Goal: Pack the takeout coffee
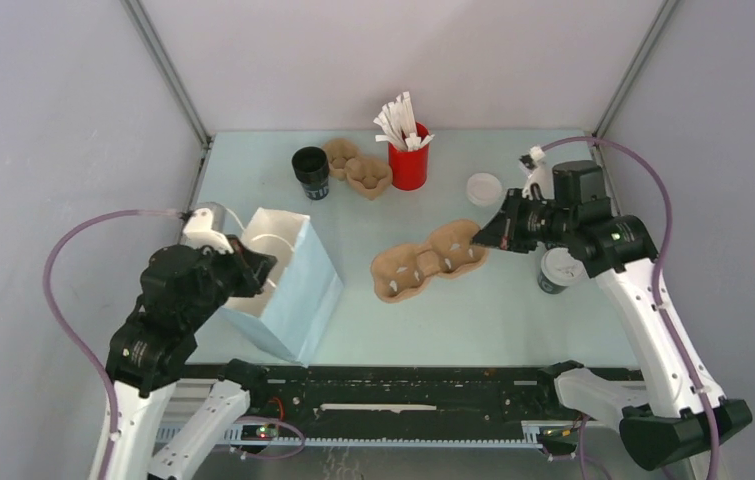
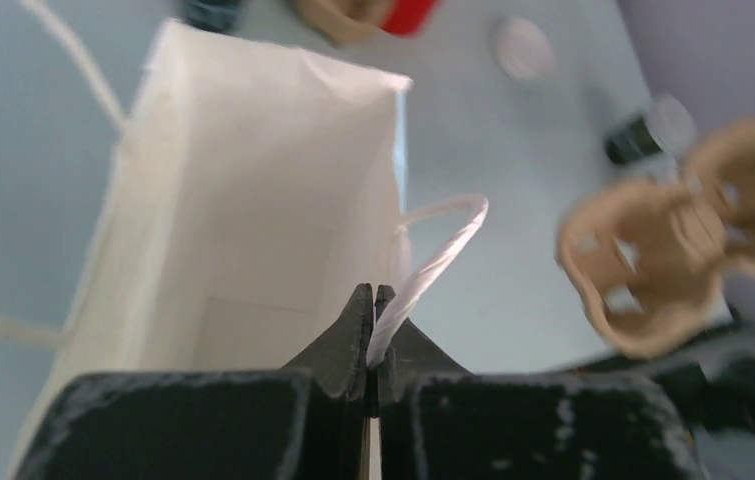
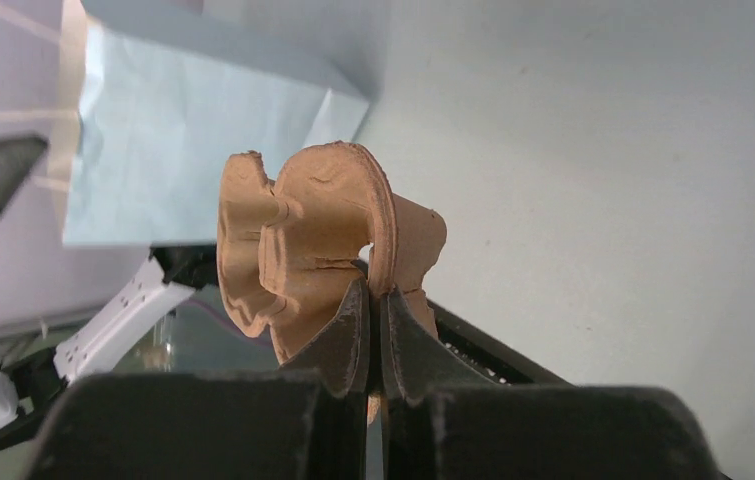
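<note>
The takeout coffee (image 1: 556,270), a dark cup with a white lid, stands at the right, partly behind my right arm; the left wrist view shows it blurred (image 2: 643,130). My right gripper (image 1: 483,235) (image 3: 375,290) is shut on the rim of a brown pulp cup carrier (image 1: 425,262) (image 3: 303,230), which hangs tilted above the table. My left gripper (image 1: 258,270) (image 2: 373,297) is shut on the white cord handle (image 2: 433,260) of the open paper bag (image 1: 293,285) (image 2: 253,220). The bag's inside looks empty.
At the back stand a lidless black cup (image 1: 311,172), a second pulp carrier (image 1: 358,168) and a red holder (image 1: 409,165) full of white sticks. A loose white lid (image 1: 483,188) lies at the back right. Grey walls enclose the table.
</note>
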Robot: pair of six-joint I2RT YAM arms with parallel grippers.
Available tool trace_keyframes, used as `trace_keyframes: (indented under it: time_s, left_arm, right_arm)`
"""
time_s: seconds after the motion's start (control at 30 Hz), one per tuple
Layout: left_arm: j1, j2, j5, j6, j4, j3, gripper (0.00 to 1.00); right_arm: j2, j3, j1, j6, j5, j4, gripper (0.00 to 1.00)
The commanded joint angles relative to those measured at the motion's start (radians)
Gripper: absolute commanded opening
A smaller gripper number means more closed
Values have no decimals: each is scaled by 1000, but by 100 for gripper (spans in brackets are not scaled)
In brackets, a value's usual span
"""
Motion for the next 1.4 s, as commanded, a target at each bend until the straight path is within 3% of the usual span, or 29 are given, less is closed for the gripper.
trace_keyframes:
  time_s: [0.0,0.13,0.27,0.53,0.67,0.87,1.07,1.23,1.37]
  left_arm:
    - [-227,56,63,-82,50,-15,0]
    - [-478,192,-36,-50,131,74,0]
    - [-619,400,-41,44,208,221,0]
    - [-730,762,104,252,219,522,0]
    - [-784,825,107,261,187,529,0]
    - [-804,864,46,234,92,593,1]
    - [-804,915,14,162,-4,742,61]
    - [-796,875,25,86,-15,831,83]
    - [-713,803,-31,-52,-5,782,96]
  right_arm:
    - [-78,17,-69,67,116,15,0]
    - [-101,77,-122,13,184,-74,0]
    - [-108,174,-165,-44,249,-162,0]
    - [-73,429,-234,-129,560,-329,0]
    - [-53,503,-225,-150,651,-339,0]
    - [-47,524,-218,-159,650,-320,0]
    - [-35,530,-214,-161,652,-319,0]
    - [-38,556,-215,-162,668,-331,0]
    - [-48,543,-214,-163,661,-333,0]
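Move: My left hand already holds the paper bag's handle, the bag hanging about 17 cm below. Its new spot is clear table some 29 cm to that hand's right, 4 cm farther out and 30 below; the cardboard carrier hangs over it, 28 cm right, 3 ahead and 9 below. My right hand grips this carrier, whose middle is 9 cm left and 7 lower. From that hand the near coffee cup lies 10 cm ahead, 18 right, 24 below. I swing the bag by its handle some 28 cm to the right with my left hand, curving slightly and turning clockwise about 55 degrees, then open the fingers wide, let the handle go and rise about 7 cm. Meanwhile my right hand keeps its pinch on the carrier and pulls it right about 17 cm and up 11, turning clockwise, out of the bag's way. ##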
